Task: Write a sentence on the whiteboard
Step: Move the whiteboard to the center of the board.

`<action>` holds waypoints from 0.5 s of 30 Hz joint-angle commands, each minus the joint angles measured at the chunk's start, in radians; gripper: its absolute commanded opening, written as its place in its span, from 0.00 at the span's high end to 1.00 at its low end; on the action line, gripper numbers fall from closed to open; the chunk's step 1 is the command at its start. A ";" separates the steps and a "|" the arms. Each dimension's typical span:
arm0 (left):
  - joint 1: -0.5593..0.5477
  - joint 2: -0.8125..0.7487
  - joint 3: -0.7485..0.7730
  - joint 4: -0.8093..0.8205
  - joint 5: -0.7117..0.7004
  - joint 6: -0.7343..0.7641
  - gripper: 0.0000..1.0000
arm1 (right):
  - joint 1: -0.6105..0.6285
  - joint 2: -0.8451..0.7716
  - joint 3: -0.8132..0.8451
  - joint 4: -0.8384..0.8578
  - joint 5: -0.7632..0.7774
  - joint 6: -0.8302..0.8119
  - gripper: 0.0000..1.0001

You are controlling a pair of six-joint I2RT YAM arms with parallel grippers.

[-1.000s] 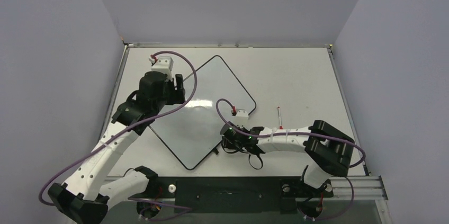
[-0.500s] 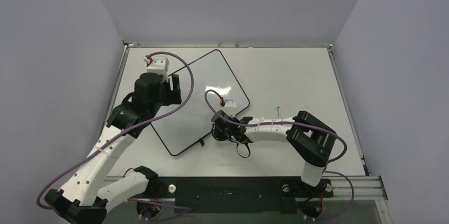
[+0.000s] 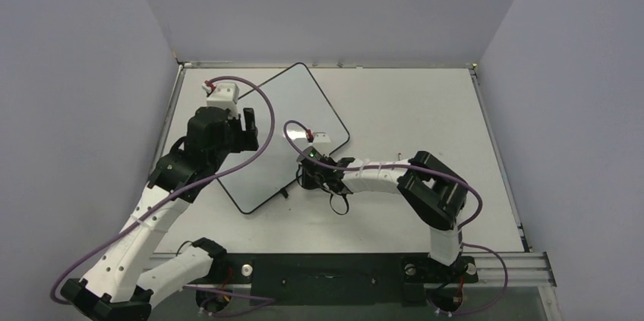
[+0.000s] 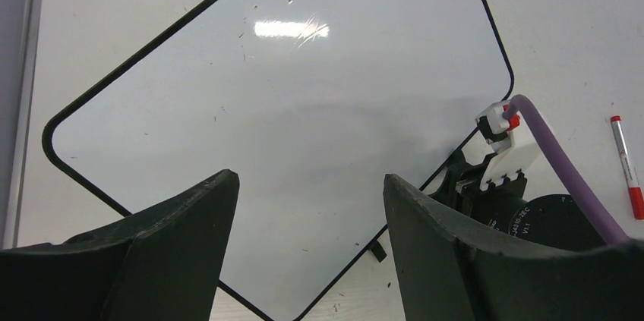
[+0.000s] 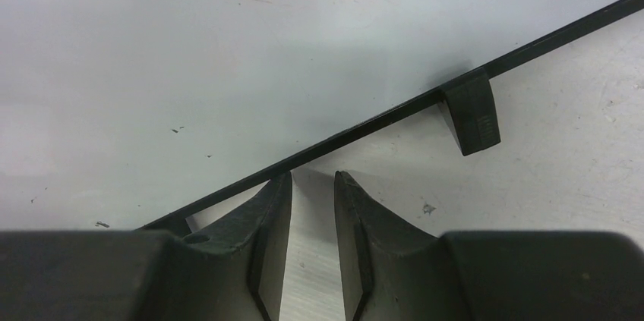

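Observation:
The whiteboard (image 3: 292, 116) lies flat on the table, turned like a diamond, with a thin black frame. No sentence is in view: its white face (image 4: 288, 108) shows only small specks and a light glare. My left gripper (image 3: 247, 127) hovers over the board's left part, open wide (image 4: 307, 177) with nothing in it. My right gripper (image 3: 304, 177) sits low at the board's near right edge (image 5: 190, 55). Its jaws (image 5: 314, 174) stand a narrow gap apart, holding nothing, with the left fingertip touching the frame.
A red marker (image 4: 626, 169) lies on the table right of the board, beyond my right wrist (image 4: 524, 207). A small black foot (image 5: 471, 112) sticks out from the board's edge. Grey walls close in the table on three sides.
The whiteboard has slid and turned toward the far left, with my right gripper following against its edge. My left gripper has barely moved but opened slightly wider.

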 commanded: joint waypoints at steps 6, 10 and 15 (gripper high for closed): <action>0.007 -0.049 -0.025 0.023 0.036 0.024 0.32 | -0.023 -0.163 -0.182 -0.155 0.076 -0.041 0.66; 0.007 -0.056 -0.038 0.041 0.052 0.023 0.32 | -0.028 -0.298 -0.212 -0.278 0.146 -0.056 0.58; 0.005 -0.065 -0.059 0.061 0.093 0.029 0.32 | -0.077 -0.429 -0.211 -0.408 0.229 -0.085 0.53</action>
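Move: The marker, the likely next thing, lies about 30 cm to the right of the right hand, 1 cm ahead and barely below it. The whiteboard's middle is some 12 cm ahead and 10 cm left; its black clips sit 4 cm ahead and 6 cm right, and 5 cm back and 6 cm left. From the left hand, the marker is roughly 43 cm right, 2 cm back and 26 cm below. The right hand leaves the whiteboard's near edge, sweeping about 11 cm right towards the marker, slightly back, fingers opening. ##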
